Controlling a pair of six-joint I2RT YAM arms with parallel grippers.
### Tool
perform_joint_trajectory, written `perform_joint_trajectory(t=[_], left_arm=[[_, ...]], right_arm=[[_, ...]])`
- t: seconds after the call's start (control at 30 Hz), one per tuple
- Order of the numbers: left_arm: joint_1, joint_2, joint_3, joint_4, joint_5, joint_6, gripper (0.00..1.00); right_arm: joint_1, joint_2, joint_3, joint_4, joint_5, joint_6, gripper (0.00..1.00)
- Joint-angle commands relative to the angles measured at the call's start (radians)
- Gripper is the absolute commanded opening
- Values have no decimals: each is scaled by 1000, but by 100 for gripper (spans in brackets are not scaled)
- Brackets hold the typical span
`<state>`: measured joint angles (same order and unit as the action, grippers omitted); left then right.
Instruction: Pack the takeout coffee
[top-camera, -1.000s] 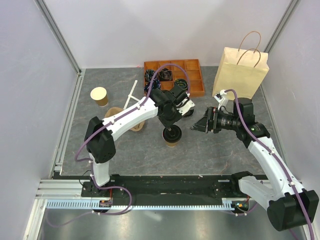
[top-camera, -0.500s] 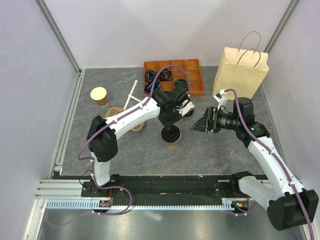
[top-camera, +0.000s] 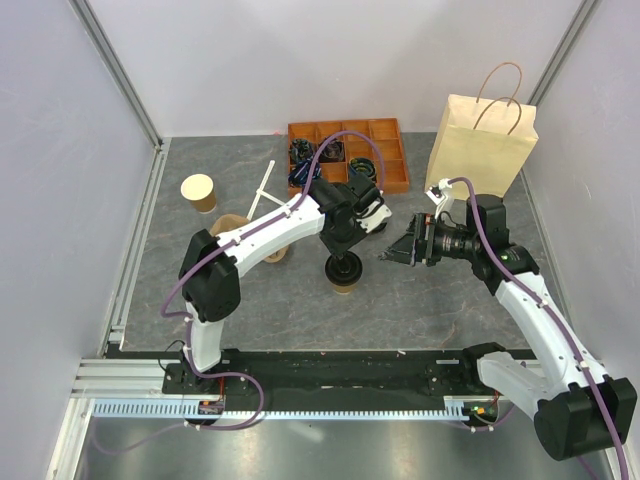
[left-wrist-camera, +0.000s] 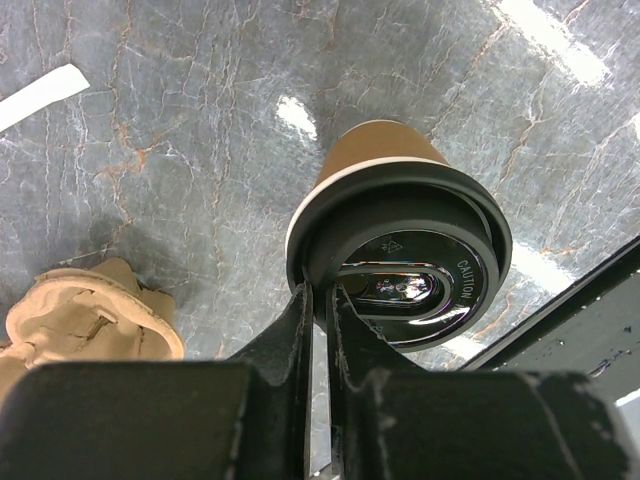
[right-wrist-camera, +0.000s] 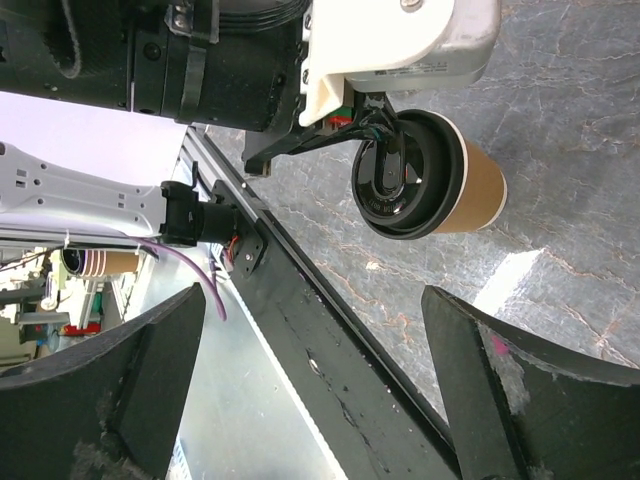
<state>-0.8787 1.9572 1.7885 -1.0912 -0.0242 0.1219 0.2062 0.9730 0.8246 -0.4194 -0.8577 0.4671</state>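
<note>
The takeout coffee (top-camera: 344, 272), a brown paper cup with a black lid, stands upright on the grey table in the middle. My left gripper (top-camera: 343, 260) reaches down onto it from above. In the left wrist view its two fingers (left-wrist-camera: 300, 320) are nearly together, with the near rim of the lid (left-wrist-camera: 400, 250) under the tips of the left gripper (left-wrist-camera: 322, 296). My right gripper (top-camera: 388, 255) hovers just right of the cup, pointing at it, jaws wide apart and holding nothing. In the right wrist view the cup (right-wrist-camera: 440, 175) lies ahead of the right gripper (right-wrist-camera: 312, 295), beyond its fingertips.
A tan paper bag (top-camera: 482, 140) with handles stands at the back right. An orange compartment tray (top-camera: 388, 168) sits behind the cup. A lidless brown cup (top-camera: 199, 192), a pulp cup carrier (top-camera: 232, 226) and a white stick (top-camera: 262, 190) lie to the left.
The left arm's elbow and forearm have shifted slightly to the right while its gripper stayed on the lid. The cup and the right arm have hardly moved.
</note>
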Motion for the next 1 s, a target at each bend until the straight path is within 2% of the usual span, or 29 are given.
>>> perform_joint_trajectory(t=[0.0,0.03,0.1,0.23,0.3,0.37,0.4,0.43,0.5,0.6,0.63,0.7,0.73,0.77,0.8,0.83,0.87,0.93,0.97], left_arm=[[-8,8,41,-9,10,35,13],[-8,3,41,-12,13,36,14],[-8,0,48,-15,18,35,23],[-6,-18,72,-22,20,47,45],[-5,-27,104,-35,20,53,48],[7,-46,127,-50,20,56,58],[12,-56,143,-49,42,56,59],[18,-70,146,-49,52,53,72],[58,-119,149,-42,107,35,76],[174,-222,91,9,329,10,83],[207,-262,65,34,449,9,89],[306,-358,-84,140,542,-62,93],[329,-486,-148,287,556,-98,99],[352,-542,-284,360,544,-143,100],[356,-605,-352,426,540,-186,100],[357,-704,-424,568,541,-205,100],[359,-762,-565,633,543,-226,100],[360,-881,-677,755,506,-301,100],[368,-900,-736,758,507,-314,100]], right_arm=[[-4,9,-4,27,-27,-7,98],[-2,12,-2,30,-30,-7,98],[-4,12,2,28,-30,-11,98],[-4,16,8,28,-37,-21,98],[-2,24,18,25,-43,-25,98],[-4,27,31,27,-46,-33,98],[-4,32,37,25,-50,-38,98],[-4,32,42,25,-50,-42,98],[-2,38,50,28,-53,-45,95],[-1,49,22,91,-79,10,82],[8,53,13,135,-84,46,69],[27,64,-19,194,-99,91,60],[59,70,-27,253,-98,108,53],[76,78,-39,278,-95,137,49],[94,104,-42,327,-89,151,46],[135,124,-47,356,-89,171,39],[156,147,-50,384,-90,203,36],[209,220,-51,456,-99,231,32],[220,246,-54,481,-107,243,30]])
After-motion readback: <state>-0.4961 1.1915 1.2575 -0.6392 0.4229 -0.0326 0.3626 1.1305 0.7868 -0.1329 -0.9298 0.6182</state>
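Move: The left fingertips, nearly shut, are on the black lid that already sits on the coffee cup; the lid's middle is about 3 cm back and 1 cm right of them, a centimetre lower. A loose black lid lies some 14 cm ahead and 8 cm right of that hand, the cup carrier about 10 cm ahead and 24 cm left. From the wide-open right hand, the cup's lid is roughly 10 cm left, 2 cm ahead and 9 cm below; the loose lid is about 19 cm ahead and 3 cm left. The left hand spreads its fingers from nearly shut to fully open and comes off the cup's lid, rising about 15 cm, at first almost straight up, then swinging some 8 cm left towards the carrier side while the wrist rolls roughly 45 degrees so the fingers slant to the right. The right hand holds still until the left is lifting clear, then moves left towards the lidded cup, closing its fingers to about a third open as it turns slightly counter-clockwise, and stops short above the lid's right side. ##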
